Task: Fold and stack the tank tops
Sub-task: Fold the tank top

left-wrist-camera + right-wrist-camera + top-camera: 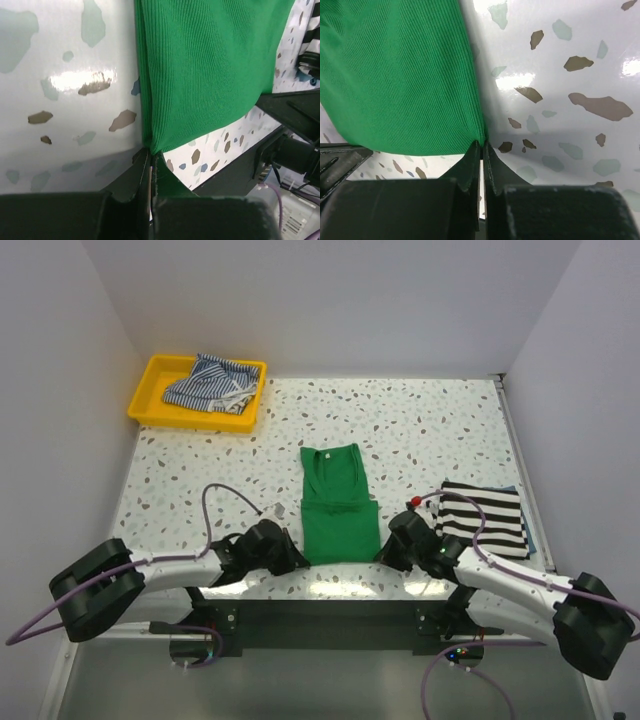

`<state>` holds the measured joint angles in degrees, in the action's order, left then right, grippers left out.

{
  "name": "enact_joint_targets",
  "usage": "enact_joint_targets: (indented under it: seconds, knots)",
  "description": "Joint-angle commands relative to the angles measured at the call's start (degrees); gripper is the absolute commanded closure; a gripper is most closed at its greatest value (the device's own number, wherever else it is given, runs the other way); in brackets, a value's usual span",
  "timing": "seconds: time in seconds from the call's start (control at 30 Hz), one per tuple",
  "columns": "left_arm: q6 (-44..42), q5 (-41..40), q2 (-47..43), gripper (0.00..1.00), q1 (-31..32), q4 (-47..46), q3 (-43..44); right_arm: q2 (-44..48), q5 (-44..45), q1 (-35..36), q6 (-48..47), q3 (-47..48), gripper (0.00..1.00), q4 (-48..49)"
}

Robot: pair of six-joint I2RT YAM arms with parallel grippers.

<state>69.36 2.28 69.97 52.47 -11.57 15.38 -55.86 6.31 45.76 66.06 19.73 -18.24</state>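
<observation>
The bright green tank top (pixel 335 502) lies with its lower part folded up over itself in the middle of the table, neckline toward the far side. My left gripper (pixel 294 554) is shut on its near left folded corner (pixel 150 145). My right gripper (pixel 386 550) is shut on the near right folded corner (pixel 481 139). The black-and-white striped tank top (pixel 485 518) lies folded at the right, just beyond my right arm. The blue-and-white striped tank top (pixel 212 383) sits crumpled in the yellow tray (pixel 152 375) at the far left.
The yellow tray stands at the back left corner by the wall. A raised rail (pixel 520 465) runs along the table's right edge. The near table edge (pixel 235 145) lies just behind both grippers.
</observation>
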Motion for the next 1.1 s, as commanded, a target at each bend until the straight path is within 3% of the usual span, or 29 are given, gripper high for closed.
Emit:
enact_joint_targets:
  seconds: [0.0,0.13,0.33,0.47,0.67,0.73,1.07]
  knots:
    - [-2.9,-3.7,-2.6,1.0,2.5,8.7,1.8,1.9,1.4,1.1,-4.3,2.6,1.0,-6.4]
    - [-0.3,-5.4,-6.9,1.0,7.7,15.5,1.5,7.2,2.2,6.2,-1.7,2.2,1.0,-11.8]
    - [6.7,-10.1,-14.0,1.0,20.3,25.4,3.9,10.2,9.6,22.2,7.5,5.5,1.0,-19.2]
    - [8.1,-13.3,-17.5,1.0,21.3,32.0,7.6,7.6,14.1,27.3,9.2,11.5,1.0,-22.7]
    - [6.9,-19.4,-19.9,1.0,20.6,38.3,17.3,6.6,20.4,26.9,6.0,21.5,1.0,-25.7]
    - [4.6,-19.6,-18.9,1.0,17.8,39.1,20.6,4.5,22.0,26.2,4.7,25.0,1.0,-26.8]
    - [-10.4,-10.6,-13.6,1.0,-2.5,30.8,29.9,-3.7,8.0,4.3,-13.0,33.3,1.0,-17.6]
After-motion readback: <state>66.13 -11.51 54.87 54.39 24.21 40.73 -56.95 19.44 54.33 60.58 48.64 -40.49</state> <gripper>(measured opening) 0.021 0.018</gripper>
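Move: Each hand holds a near corner of the green tank top at table height, and the strap end lies about 26 cm ahead: some 6 cm to the left hand's right, and 10 cm to the right hand's left. The folded-over layer's crosswise edge runs about 13 cm ahead of both hands, its middle 7 cm right of the left hand. From the right hand, the striped tank top lies about 22 cm right and 9 cm ahead. Still pinching the near corners, both hands drag back about 9 cm, then lift and swing towards the straps. ##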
